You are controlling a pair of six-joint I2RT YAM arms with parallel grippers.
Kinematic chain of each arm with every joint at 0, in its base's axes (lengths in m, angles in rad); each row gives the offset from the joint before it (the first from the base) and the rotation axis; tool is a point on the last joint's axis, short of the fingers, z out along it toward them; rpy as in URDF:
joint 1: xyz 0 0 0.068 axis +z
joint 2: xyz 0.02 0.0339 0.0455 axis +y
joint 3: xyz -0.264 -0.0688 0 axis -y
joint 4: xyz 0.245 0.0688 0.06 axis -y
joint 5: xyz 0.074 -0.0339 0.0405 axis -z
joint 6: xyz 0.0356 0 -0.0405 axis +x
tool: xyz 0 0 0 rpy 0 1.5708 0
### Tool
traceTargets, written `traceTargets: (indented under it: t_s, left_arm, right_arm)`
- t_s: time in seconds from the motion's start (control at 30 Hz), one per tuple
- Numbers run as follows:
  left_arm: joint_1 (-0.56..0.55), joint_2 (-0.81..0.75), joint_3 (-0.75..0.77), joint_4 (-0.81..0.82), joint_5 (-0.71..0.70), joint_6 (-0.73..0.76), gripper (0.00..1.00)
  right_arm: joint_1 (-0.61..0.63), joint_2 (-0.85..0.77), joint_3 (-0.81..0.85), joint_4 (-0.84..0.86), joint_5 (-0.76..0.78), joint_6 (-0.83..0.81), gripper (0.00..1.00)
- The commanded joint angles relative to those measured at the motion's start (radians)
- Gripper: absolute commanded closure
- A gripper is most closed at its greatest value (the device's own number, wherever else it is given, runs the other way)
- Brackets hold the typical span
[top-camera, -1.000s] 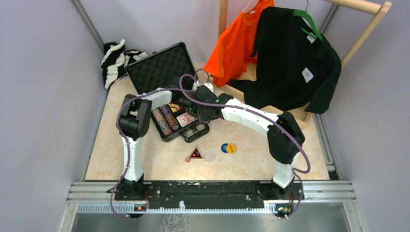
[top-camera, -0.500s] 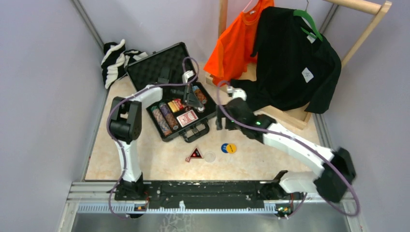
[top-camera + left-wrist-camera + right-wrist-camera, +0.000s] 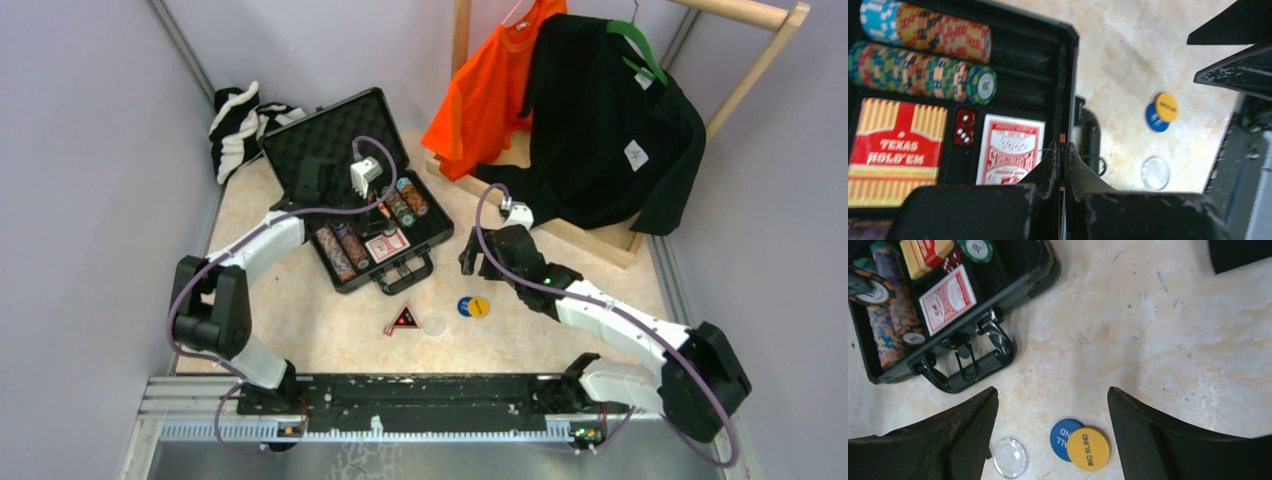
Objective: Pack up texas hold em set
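Observation:
The black briefcase (image 3: 437,228) lies open, its foam lid (image 3: 335,145) leaning back. Rows of poker chips (image 3: 923,32) and a red card deck (image 3: 1010,150) sit in its base. My left gripper (image 3: 388,213) hovers over the case's right side, shut on a poker chip. On the table in front lie a yellow disc (image 3: 1089,448) overlapping a blue disc (image 3: 1062,436), a clear disc (image 3: 1009,458) and a black-red triangle (image 3: 403,319). My right gripper (image 3: 1052,395) hangs open above the discs, just right of the case handle (image 3: 983,365).
A wooden rack (image 3: 740,90) at the back right carries an orange shirt (image 3: 490,90) and a black shirt (image 3: 610,130). A striped cloth (image 3: 240,125) is bunched in the back left corner. Grey walls close in both sides.
My right gripper pulled back from the case to the right and opened above the discs. My left arm swung its elbow down and left, its shut gripper staying over the case.

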Motion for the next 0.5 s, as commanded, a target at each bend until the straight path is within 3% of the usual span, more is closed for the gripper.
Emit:
traceTargets:
  t_s: [0.0,0.23,0.47]
  left_arm:
    - [-0.001,-0.094,-0.097,0.005,-0.136,0.217,1.0]
    - [0.0,-0.205,-0.166,-0.029,-0.216,0.359,1.0]
    - [0.01,-0.179,-0.142,-0.19,-0.139,0.48,1.0]
  right_arm:
    - [-0.001,0.062,-0.002,0.138,-0.089,0.024,0.2]
    - [-0.001,0.142,0.001,0.134,-0.092,0.001,0.2]
    - [-0.001,0.253,0.022,0.118,-0.133,0.023,0.2]
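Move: The yellow big blind button, overlapping the blue one, lies about 8 cm back from the open right hand, 2 cm to its right and 12 cm below; the blue one sits 3 cm to the left of the yellow. The clear disc is 12 cm back and 8 cm left of the hand, the case handle 2 cm back and 14 cm left. From the left hand, the yellow button is some 13 cm back and 18 cm right. Fingers open, the right hand sinks about 6 cm towards the buttons; the shut left draws 4 cm left, tilting. ##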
